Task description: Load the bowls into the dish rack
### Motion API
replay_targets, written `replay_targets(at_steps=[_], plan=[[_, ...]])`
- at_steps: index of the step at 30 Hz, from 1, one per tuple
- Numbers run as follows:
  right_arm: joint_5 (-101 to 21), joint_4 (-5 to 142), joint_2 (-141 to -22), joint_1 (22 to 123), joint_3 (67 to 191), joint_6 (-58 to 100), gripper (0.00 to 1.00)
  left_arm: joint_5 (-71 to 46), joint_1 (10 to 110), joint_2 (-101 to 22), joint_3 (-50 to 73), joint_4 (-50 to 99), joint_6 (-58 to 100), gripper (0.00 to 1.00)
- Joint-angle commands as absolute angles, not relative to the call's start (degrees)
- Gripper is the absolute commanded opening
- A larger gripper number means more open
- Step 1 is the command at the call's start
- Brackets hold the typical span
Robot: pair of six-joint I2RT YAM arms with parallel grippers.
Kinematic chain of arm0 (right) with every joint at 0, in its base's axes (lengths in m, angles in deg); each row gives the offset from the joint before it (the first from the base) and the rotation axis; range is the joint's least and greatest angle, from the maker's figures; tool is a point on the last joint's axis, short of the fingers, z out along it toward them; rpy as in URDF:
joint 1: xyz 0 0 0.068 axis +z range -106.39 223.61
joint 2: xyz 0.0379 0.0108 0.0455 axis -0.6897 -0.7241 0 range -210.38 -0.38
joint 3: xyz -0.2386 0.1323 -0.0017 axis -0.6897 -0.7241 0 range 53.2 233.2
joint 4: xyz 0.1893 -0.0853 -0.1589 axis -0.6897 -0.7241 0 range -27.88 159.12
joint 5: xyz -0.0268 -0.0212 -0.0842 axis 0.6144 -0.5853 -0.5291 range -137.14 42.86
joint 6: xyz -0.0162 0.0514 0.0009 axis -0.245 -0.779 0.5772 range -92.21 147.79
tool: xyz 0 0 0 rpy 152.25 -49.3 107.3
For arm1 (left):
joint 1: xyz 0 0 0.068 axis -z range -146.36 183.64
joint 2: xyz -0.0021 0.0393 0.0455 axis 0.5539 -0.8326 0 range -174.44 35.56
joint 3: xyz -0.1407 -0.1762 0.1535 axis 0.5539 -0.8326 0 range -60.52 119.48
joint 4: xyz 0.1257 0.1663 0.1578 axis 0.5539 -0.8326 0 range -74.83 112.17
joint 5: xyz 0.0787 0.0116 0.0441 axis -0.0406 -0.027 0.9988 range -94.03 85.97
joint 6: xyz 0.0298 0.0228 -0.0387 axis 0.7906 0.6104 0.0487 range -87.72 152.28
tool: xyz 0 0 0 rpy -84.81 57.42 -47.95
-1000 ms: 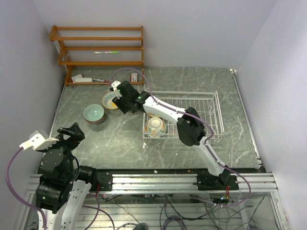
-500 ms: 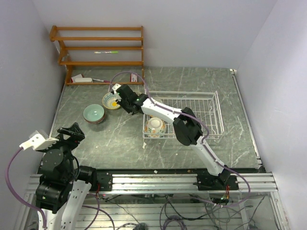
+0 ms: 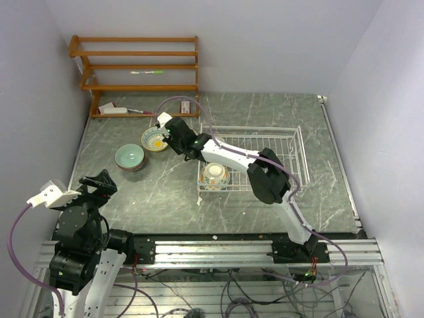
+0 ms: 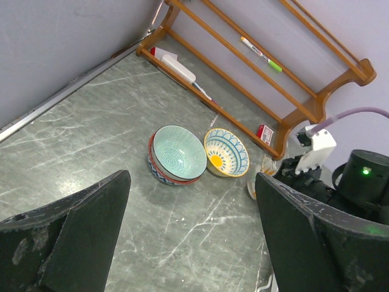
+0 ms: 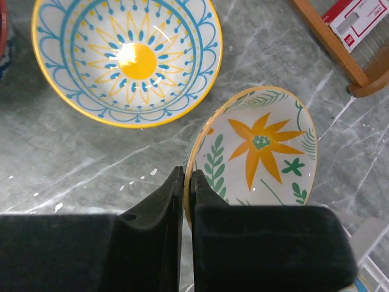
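Observation:
My right gripper (image 5: 187,182) is shut on the near rim of a white bowl with an orange flower and green leaves (image 5: 261,152), which is tilted just above the table. This gripper (image 3: 175,134) hides that bowl in the top view. A yellow-and-blue patterned bowl (image 5: 127,58) (image 3: 152,139) sits just left of it. A pale teal bowl (image 3: 129,157) (image 4: 179,152) is stacked in a reddish one further left. One floral bowl (image 3: 214,175) sits in the near left corner of the white wire dish rack (image 3: 291,132). My left gripper (image 4: 191,243) is open and empty, near its base.
A brown wooden shelf unit (image 3: 136,66) stands at the back left with a pen on it and a small red box (image 5: 355,18) at its foot. The right arm (image 3: 265,175) stretches across the rack's left end. Walls close in on left, back and right.
My right gripper has shifted slightly to the right, uncovering more of the yellow-and-blue bowl. The left arm has not moved.

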State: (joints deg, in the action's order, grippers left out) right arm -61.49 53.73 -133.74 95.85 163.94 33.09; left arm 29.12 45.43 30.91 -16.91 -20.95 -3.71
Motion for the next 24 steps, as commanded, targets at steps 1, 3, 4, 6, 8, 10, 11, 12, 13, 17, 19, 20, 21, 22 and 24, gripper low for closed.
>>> replay_targets(at_steps=[1, 3, 4, 6, 8, 10, 11, 12, 13, 17, 19, 20, 21, 22, 24], plan=[[-60.98, 61.36, -125.26, 95.48, 159.76, 32.02, 0.00, 29.69, 45.50, 31.50, -15.77, -19.94, -3.63, 0.95], [-57.97, 65.98, -120.98, 95.47, 156.16, 31.14, 0.00, 29.68, 45.50, 31.55, -15.74, -20.02, -3.63, 0.95], [-56.26, 68.08, -119.05, 95.46, 154.39, 30.49, 0.00, 29.69, 45.50, 31.52, -15.73, -20.02, -3.66, 0.95], [-51.08, 71.75, -114.80, 95.37, 150.91, 29.25, 0.00, 29.67, 45.50, 31.43, -15.75, -20.01, -3.67, 0.95], [-46.27, 75.95, -110.52, 95.22, 146.42, 27.39, 0.00, 29.71, 45.50, 31.41, -15.70, -19.98, -3.67, 0.95], [-41.49, 80.12, -106.40, 94.84, 142.57, 25.30, 0.00, 29.79, 45.50, 31.34, -15.78, -20.04, -3.68, 0.95], [-39.25, 82.08, -104.24, 94.62, 140.65, 24.04, 0.00, 29.75, 45.50, 31.38, -15.71, -20.02, -3.69, 0.95], [-37.24, 83.89, -102.26, 94.21, 138.95, 22.81, 0.00, 29.88, 45.50, 31.35, -15.74, -20.02, -3.69, 0.95], [-35.45, 85.56, -100.13, 93.89, 137.09, 21.73, 0.00, 29.77, 45.50, 31.30, -15.80, -20.02, -3.67, 0.95], [-30.68, 91.49, -91.69, 91.23, 129.19, 15.82, 0.00, 29.60, 45.50, 31.26, -15.79, -19.86, -3.63, 0.95], [-29.70, 94.34, -87.10, 88.86, 123.93, 11.61, 0.00, 29.42, 45.51, 31.28, -15.86, -19.83, -3.53, 0.95], [-28.91, 95.83, -84.66, 87.04, 121.20, 8.94, 0.00, 29.23, 45.50, 31.35, -15.87, -19.74, -3.44, 0.95], [-27.62, 97.54, -82.55, 85.24, 118.48, 6.14, 0.00, 29.14, 45.55, 31.41, -15.87, -19.70, -3.43, 0.95], [-26.07, 98.93, -80.67, 82.97, 116.06, 3.31, 0.00, 29.09, 45.59, 31.35, -15.87, -19.63, -3.40, 0.95], [-23.21, 100.27, -77.28, 78.51, 111.93, -0.76, 0.00, 28.96, 45.67, 31.41, -15.94, -19.54, -3.31, 0.95]])
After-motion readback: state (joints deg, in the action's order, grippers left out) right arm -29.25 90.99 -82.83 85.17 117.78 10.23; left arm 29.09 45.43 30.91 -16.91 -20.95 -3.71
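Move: My right hand already has the orange-flower bowl pinched by its rim. The dish rack it is meant for has its middle about 28 cm to the right, 6 cm back and some 3 cm lower. Inside, one upturned bowl lies 15 cm right and 4 cm back, the other 14 cm right and 12 cm back. The blue-yellow bowl is 8 cm left and 2 cm ahead. From my left hand the rack is roughly 52 cm right, 19 cm ahead and 24 cm down. I keep my pinch on the rim and hoist the bowl steeply with my right hand, about 25 cm up, drawing it some 10 cm back at the same time; late in the lift I sweep it about 9 cm right, to high over the rack's left side. All the while I roll my left side up some 50 degrees, bringing my down-slanting fingers level and pointing mostly left. ##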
